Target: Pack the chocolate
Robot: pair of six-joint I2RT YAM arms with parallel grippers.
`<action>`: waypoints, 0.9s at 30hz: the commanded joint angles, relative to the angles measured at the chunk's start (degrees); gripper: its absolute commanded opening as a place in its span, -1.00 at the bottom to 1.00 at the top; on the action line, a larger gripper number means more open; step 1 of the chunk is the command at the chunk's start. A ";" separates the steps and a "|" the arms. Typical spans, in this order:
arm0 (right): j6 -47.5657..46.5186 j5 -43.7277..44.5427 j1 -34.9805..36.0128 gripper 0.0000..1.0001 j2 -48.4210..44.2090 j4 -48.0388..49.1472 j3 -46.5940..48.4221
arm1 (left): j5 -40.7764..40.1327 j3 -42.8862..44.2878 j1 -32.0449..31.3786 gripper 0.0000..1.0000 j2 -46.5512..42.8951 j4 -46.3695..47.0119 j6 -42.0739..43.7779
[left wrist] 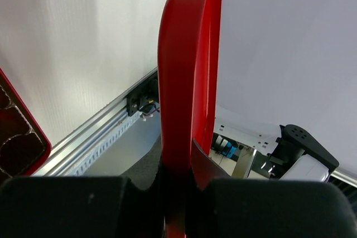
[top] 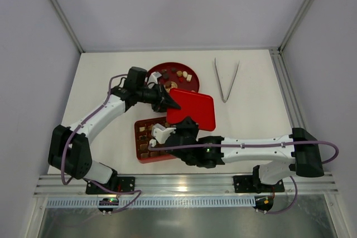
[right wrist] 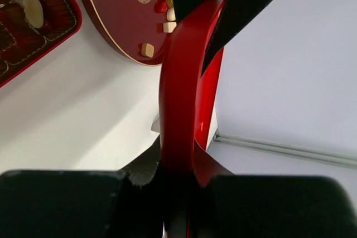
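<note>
Small pieces of chocolate (top: 179, 74) lie on a round red plate (top: 158, 69) at the back; more sit in the compartments of the red box (top: 137, 137). A flat red lid (top: 196, 108) hangs above the table between both arms. My left gripper (top: 170, 103) is shut on its left edge and my right gripper (top: 187, 125) is shut on its near edge. In the left wrist view the lid (left wrist: 187, 82) stands edge-on in my left gripper (left wrist: 178, 165). The right wrist view shows the lid (right wrist: 181, 82) in my right gripper (right wrist: 178, 165), chocolate (right wrist: 148, 49) on the plate (right wrist: 111, 9) beyond.
Metal tongs (top: 226, 82) lie at the back right of the white table. The box (right wrist: 77, 22) sits under the lid's left near corner, beside the plate. Aluminium rails run along the near and right edges.
</note>
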 commanded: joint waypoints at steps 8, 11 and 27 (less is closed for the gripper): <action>-2.67 3.97 0.33 -0.92 -0.66 3.81 1.65 | 1.85 2.05 0.60 -0.42 -3.19 -1.88 2.64; -2.94 4.67 0.24 -0.92 -0.66 3.99 2.00 | 0.88 3.37 0.78 0.13 -3.28 -3.55 4.05; 0.57 6.60 0.16 -0.92 -3.47 -1.10 2.96 | -8.35 9.70 3.59 0.72 -4.42 -12.34 15.47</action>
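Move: Both hands hold the red lid: its middle lies about 7 cm to the left hand's right and 3 cm below it, and about 6 cm ahead of the right hand, 2 cm below. The open chocolate box, where the lid is to go, is some 11 cm to the right hand's left, 2 cm back and 19 below. From that same hand, the round plate lies about 20 cm ahead and 6 left, the tongs roughly 22 ahead and 17 right. Leftward, upward and a little forward, the left hand backs off the lid by about 3.5 cm in all, after first opening its fingers wide almost in place, and it rolls some 10 degrees as it withdraws. The right hand keeps its pinch on the lid's near edge, rising only about 1 cm. ##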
